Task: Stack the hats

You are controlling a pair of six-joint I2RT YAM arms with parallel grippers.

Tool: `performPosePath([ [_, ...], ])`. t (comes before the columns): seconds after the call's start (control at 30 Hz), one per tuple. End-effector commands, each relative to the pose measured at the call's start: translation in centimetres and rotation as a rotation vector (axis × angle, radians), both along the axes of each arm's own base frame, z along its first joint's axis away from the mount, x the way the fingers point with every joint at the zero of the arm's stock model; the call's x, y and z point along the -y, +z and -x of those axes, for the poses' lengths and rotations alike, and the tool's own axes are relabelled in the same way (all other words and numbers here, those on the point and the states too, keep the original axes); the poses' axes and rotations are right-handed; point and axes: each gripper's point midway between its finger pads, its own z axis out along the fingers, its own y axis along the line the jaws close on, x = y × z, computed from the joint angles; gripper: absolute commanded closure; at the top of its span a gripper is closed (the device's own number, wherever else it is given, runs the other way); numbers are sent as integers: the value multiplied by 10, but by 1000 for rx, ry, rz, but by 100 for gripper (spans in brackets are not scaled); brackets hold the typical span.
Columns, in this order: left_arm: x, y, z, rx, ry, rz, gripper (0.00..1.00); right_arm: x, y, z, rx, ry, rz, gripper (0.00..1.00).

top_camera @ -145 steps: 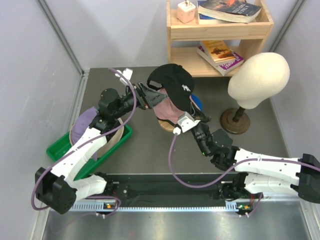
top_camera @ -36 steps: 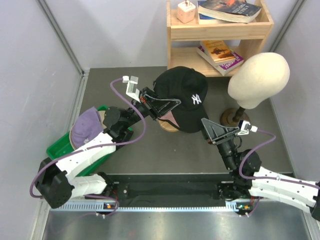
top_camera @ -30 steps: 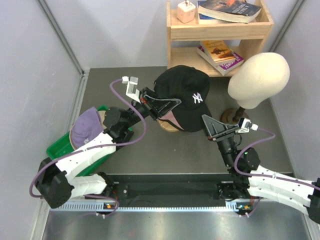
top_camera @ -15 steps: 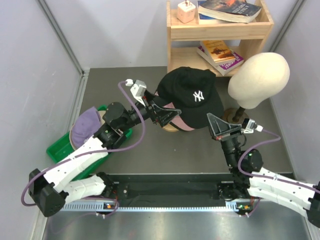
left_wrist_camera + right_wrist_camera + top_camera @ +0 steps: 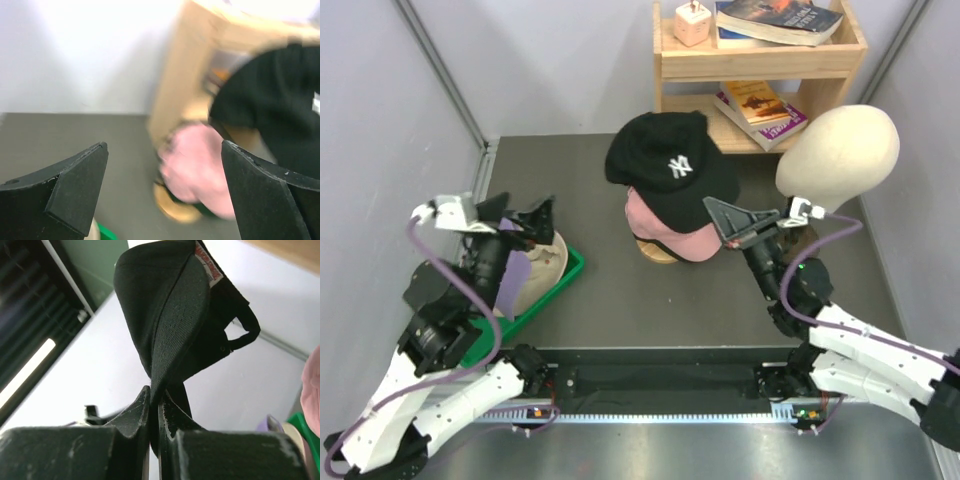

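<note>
The black cap with a white logo (image 5: 665,172) is held tilted in the air over the pale pink cap (image 5: 665,228) on the round wooden stand (image 5: 658,252). My right gripper (image 5: 712,208) is shut on the black cap's edge; in the right wrist view the cap (image 5: 170,315) rises from my closed gripper (image 5: 155,395). My left gripper (image 5: 518,212) is open and empty above the green tray (image 5: 560,282), well left of the caps. Its blurred wrist view, with the gripper (image 5: 165,150) open, shows the pink cap (image 5: 200,165) and black cap (image 5: 270,105) ahead. A lavender cap (image 5: 515,280) lies in the tray. The blue cap and bright pink hat are hidden.
A cream mannequin head (image 5: 840,150) stands at the right, close behind my right arm. A wooden shelf (image 5: 760,70) with books stands at the back. A cream hat (image 5: 548,258) lies in the tray beside the lavender cap. Grey walls close both sides.
My left gripper has let go of the black cap and pulled back left over the tray. My right gripper has closed on the cap's edge, and the cap has shifted left.
</note>
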Motion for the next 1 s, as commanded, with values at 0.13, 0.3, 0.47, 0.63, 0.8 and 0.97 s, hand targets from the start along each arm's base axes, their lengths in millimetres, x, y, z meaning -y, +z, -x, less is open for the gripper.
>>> performPosePath([
  [0.13,-69,-8,-12,57,390,-73,1,-73,-7,-31,11,214,138,100],
  [0.3,-63,-23,-19,51,389,-98,1,-79,-23,-58,-27,201,187,100],
  [0.47,-59,-28,-20,45,378,-107,1,-73,-51,-80,-97,166,223,100],
  [0.63,-62,-35,-19,43,382,-111,1,-59,-78,-94,-198,147,226,100],
  [0.8,-66,-38,-16,48,390,-109,1,-44,-102,-93,-270,121,240,100],
  [0.97,-64,-41,-17,43,390,-117,1,-31,-127,-89,-344,124,232,100],
])
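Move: The right hand already holds the black cap by its brim. The pink cap on the stack lies about 14 cm ahead of that hand, 8 cm to its left and 17 cm lower; the wooden stand is directly beneath the pink cap, and the mannequin head is some 12 cm ahead and 20 cm right of the hand. From the left hand, the purple cap is about 11 cm ahead, 12 cm left and 32 cm down, with the beige hat roughly 6 cm right of that cap. Lower the right gripper some 13 cm while carrying the black cap about 10 cm forward to the pink cap, swinging left first and then easing back right; tip the fingers downward and lower the hand's left side, keeping the brim pinched. Swing the empty, open left gripper left, then down toward the purple cap, turning it about 20 degrees counter-clockwise. ##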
